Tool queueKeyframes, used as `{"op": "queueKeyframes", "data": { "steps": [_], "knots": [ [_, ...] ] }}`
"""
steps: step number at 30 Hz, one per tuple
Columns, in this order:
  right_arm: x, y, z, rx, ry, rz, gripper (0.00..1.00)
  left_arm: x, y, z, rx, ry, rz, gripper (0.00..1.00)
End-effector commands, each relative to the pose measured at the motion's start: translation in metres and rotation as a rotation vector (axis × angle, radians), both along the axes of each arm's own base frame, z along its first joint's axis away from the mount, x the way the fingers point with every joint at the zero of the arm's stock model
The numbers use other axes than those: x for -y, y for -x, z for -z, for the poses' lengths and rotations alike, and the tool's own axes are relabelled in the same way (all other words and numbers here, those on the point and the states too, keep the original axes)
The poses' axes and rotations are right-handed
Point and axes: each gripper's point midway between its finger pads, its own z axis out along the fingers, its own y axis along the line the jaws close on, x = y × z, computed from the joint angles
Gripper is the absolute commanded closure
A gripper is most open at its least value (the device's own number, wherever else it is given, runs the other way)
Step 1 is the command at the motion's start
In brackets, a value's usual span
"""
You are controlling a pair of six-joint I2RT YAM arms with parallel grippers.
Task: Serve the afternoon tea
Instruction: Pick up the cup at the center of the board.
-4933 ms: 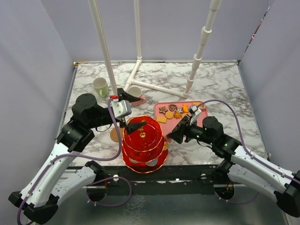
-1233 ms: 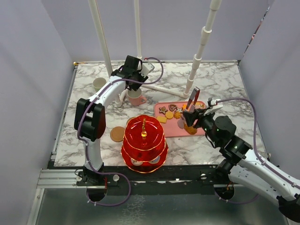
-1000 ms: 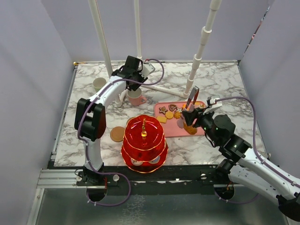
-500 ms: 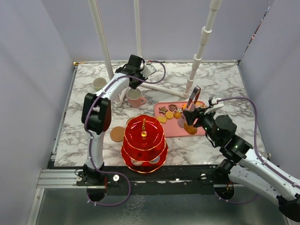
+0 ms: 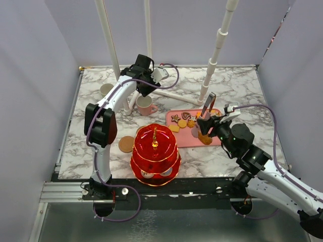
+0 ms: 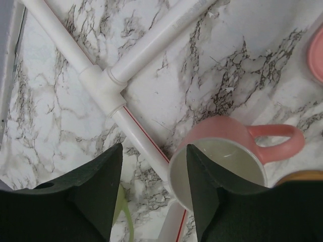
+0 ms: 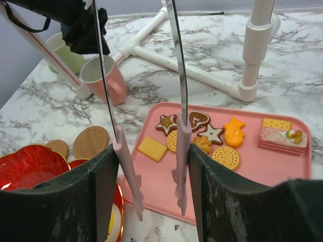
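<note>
The red three-tier stand [image 5: 155,156] with its gold finial stands at the table's front. A pink mug [image 5: 146,105] sits upright by the white pipe frame, with a pale green mug [image 5: 106,89] to its left. My left gripper [image 6: 154,169] hangs open over the pink mug [image 6: 219,135], one finger above its mouth and the other outside its wall. My right gripper [image 7: 154,176] is shut on pink-tipped metal tongs [image 7: 180,151] above the pink tray [image 7: 303,177]. The tong tips are apart and hold nothing. Cookies [image 7: 225,157] lie on the tray. Two brown coasters [image 7: 91,142] lie left of the stand.
A white PVC pipe frame [image 5: 166,93] lies across the back of the marble table, with uprights [image 5: 214,55] rising from it. One pipe [image 6: 151,45] runs right beside the pink mug. Grey walls close in the table on three sides.
My left wrist has moved far across and down over the pink mug, which stays where it stood. The right arm with the tongs has moved across and up.
</note>
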Motion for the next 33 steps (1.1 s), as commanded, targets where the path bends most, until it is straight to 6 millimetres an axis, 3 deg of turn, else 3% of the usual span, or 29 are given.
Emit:
{"op": "queueKeyframes", "data": {
  "steps": [1, 9, 17, 21, 24, 26, 33],
  "knots": [
    [0.001, -0.001, -0.010, 0.020, -0.013, 0.011, 0.45, 0.000, 0.023, -0.035, -0.003, 0.020, 0.108, 0.44],
    [0.002, -0.002, -0.013, 0.020, -0.014, 0.017, 0.45, -0.007, 0.045, 0.004, -0.126, -0.047, 0.196, 0.48],
    [0.000, -0.001, -0.022, 0.037, -0.043, 0.012, 0.45, -0.006, 0.022, 0.028, -0.133, -0.083, 0.174, 0.58],
    [0.003, 0.000, -0.024, 0.044, -0.050, 0.019, 0.45, -0.007, 0.022, 0.041, -0.150, -0.099, 0.182, 0.72],
    [0.005, 0.001, -0.023, 0.052, -0.058, 0.024, 0.45, -0.007, 0.026, 0.049, -0.173, -0.099, 0.169, 0.91],
    [0.005, 0.001, -0.024, 0.063, -0.073, 0.027, 0.45, -0.006, 0.029, 0.046, -0.175, -0.086, 0.162, 1.00],
    [0.005, 0.003, -0.022, 0.083, -0.096, 0.015, 0.45, 0.004, 0.034, 0.002, -0.083, -0.048, 0.132, 1.00]
  ]
}}
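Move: The left hand hangs open just beyond the pink cup. The cup's middle lies about 6 cm back towards the robot from it, level with it sideways and some 8 cm below. The green cup stands around 18 cm to the hand's left, level with it fore and aft. The white pipe joint lies about 4 cm ahead and 3 cm left, on the table. From the right hand, the pink cup is roughly 17 cm ahead, 28 cm left and 18 cm lower. Back and up in a short arc, the left hand draws in about 3 cm to the pink cup's far rim, then sinks some 6 cm from the top of that arc, the wrist tipping about 10 degrees steeper and turning slightly clockwise. The half-open fingers shut, pinching the far wall at the rim, and the hand eases back and up about 1 cm. The right hand keeps the tongs and rises barely 2 cm. ##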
